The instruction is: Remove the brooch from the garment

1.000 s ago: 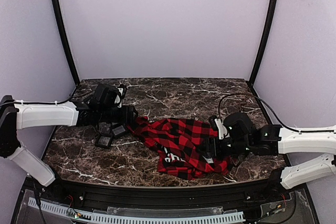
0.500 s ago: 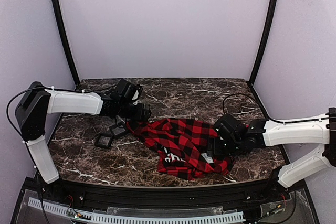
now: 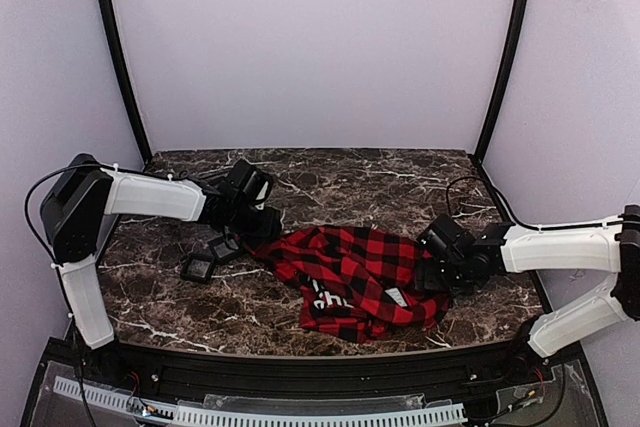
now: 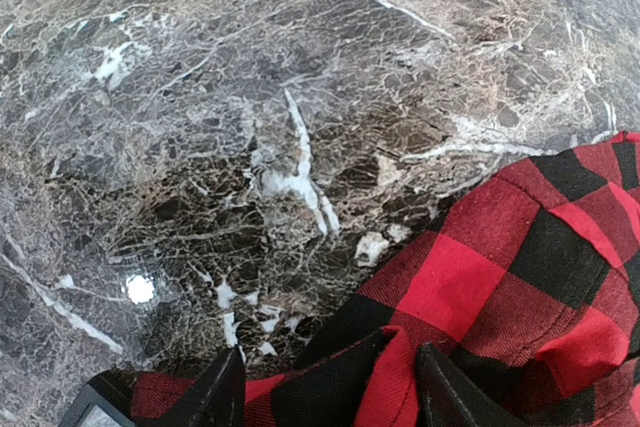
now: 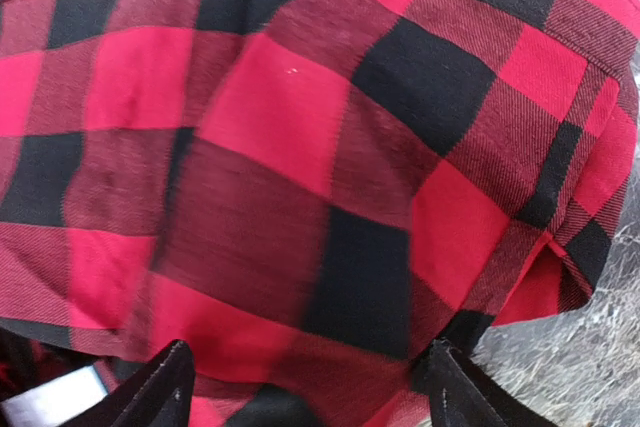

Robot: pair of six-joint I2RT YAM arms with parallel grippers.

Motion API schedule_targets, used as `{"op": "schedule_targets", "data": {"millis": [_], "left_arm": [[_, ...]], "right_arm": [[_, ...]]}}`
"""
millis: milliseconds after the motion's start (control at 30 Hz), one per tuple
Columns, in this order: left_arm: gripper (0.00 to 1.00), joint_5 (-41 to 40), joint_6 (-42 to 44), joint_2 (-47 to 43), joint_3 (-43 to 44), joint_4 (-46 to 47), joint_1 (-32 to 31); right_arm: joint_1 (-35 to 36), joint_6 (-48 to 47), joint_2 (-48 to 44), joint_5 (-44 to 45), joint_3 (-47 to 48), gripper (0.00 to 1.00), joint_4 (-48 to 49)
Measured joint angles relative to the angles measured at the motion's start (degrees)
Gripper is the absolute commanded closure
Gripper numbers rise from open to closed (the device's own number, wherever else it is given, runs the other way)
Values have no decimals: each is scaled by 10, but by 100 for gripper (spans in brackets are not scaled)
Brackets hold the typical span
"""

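The red-and-black plaid garment [image 3: 350,267] lies crumpled on the marble table, white letters showing on a black panel at its front. The brooch is hidden in every view. My left gripper [image 3: 265,230] is down at the garment's left corner. In the left wrist view the left gripper [image 4: 332,392] is open, its fingers astride a raised fold of the garment [image 4: 520,277]. My right gripper [image 3: 432,275] is at the garment's right edge. In the right wrist view the right gripper [image 5: 310,392] is open wide, low over the plaid garment [image 5: 300,167].
Two small black square frames [image 3: 198,267] [image 3: 226,245] lie on the table [image 3: 330,182] just left of the garment, under the left arm. A small white patch [image 3: 397,297] shows on the cloth near the right gripper. A black cable [image 3: 470,187] loops behind the right arm.
The left gripper swung right from above the black frames and settled onto the garment's left corner, its jaws narrowing. The right gripper shifted slightly right along the cloth's right edge.
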Motion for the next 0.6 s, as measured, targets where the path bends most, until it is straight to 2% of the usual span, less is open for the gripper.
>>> {"op": "schedule_targets", "data": {"millis": [167, 200, 233, 333, 400, 500, 600], "left_arm": [[59, 1, -7, 10, 0, 0, 0], [65, 0, -9, 10, 0, 0, 0], [69, 0, -10, 10, 0, 0, 0], [91, -1, -17, 10, 0, 0, 0], [98, -4, -20, 10, 0, 1, 0], [99, -9, -23, 9, -2, 6, 0], [99, -28, -18, -19, -40, 45, 0]], "right_arm": [[-8, 1, 4, 0, -17, 40, 12], [-9, 1, 8, 1, -18, 45, 16], [-10, 1, 12, 2, -18, 52, 19], [-12, 1, 23, 4, -20, 84, 29], [-13, 0, 26, 3, -22, 100, 35], [-15, 0, 20, 5, -22, 100, 37], [-16, -1, -14, 14, -11, 100, 21]]}}
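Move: The right hand stands open just above the garment's right part, the fold it goes for some 2 cm straight below. The white tag lies about 8 cm to the left and 2 cm back of this hand; the garment's right edge is roughly 5 cm to its right and 4 cm ahead. The left hand straddles the other end's fold, about 1 cm below it, with the nearer black box some 8 cm left and 3 cm back. Down first, then up: the right hand sinks about 2 cm onto the cloth, edging slightly right, shuts its wide-open fingers on the fold and starts lifting, some 2 cm up again. The left hand settles barely 1 cm, closes its half-open fingers on its own fold, then rises about 1 cm while easing left. ##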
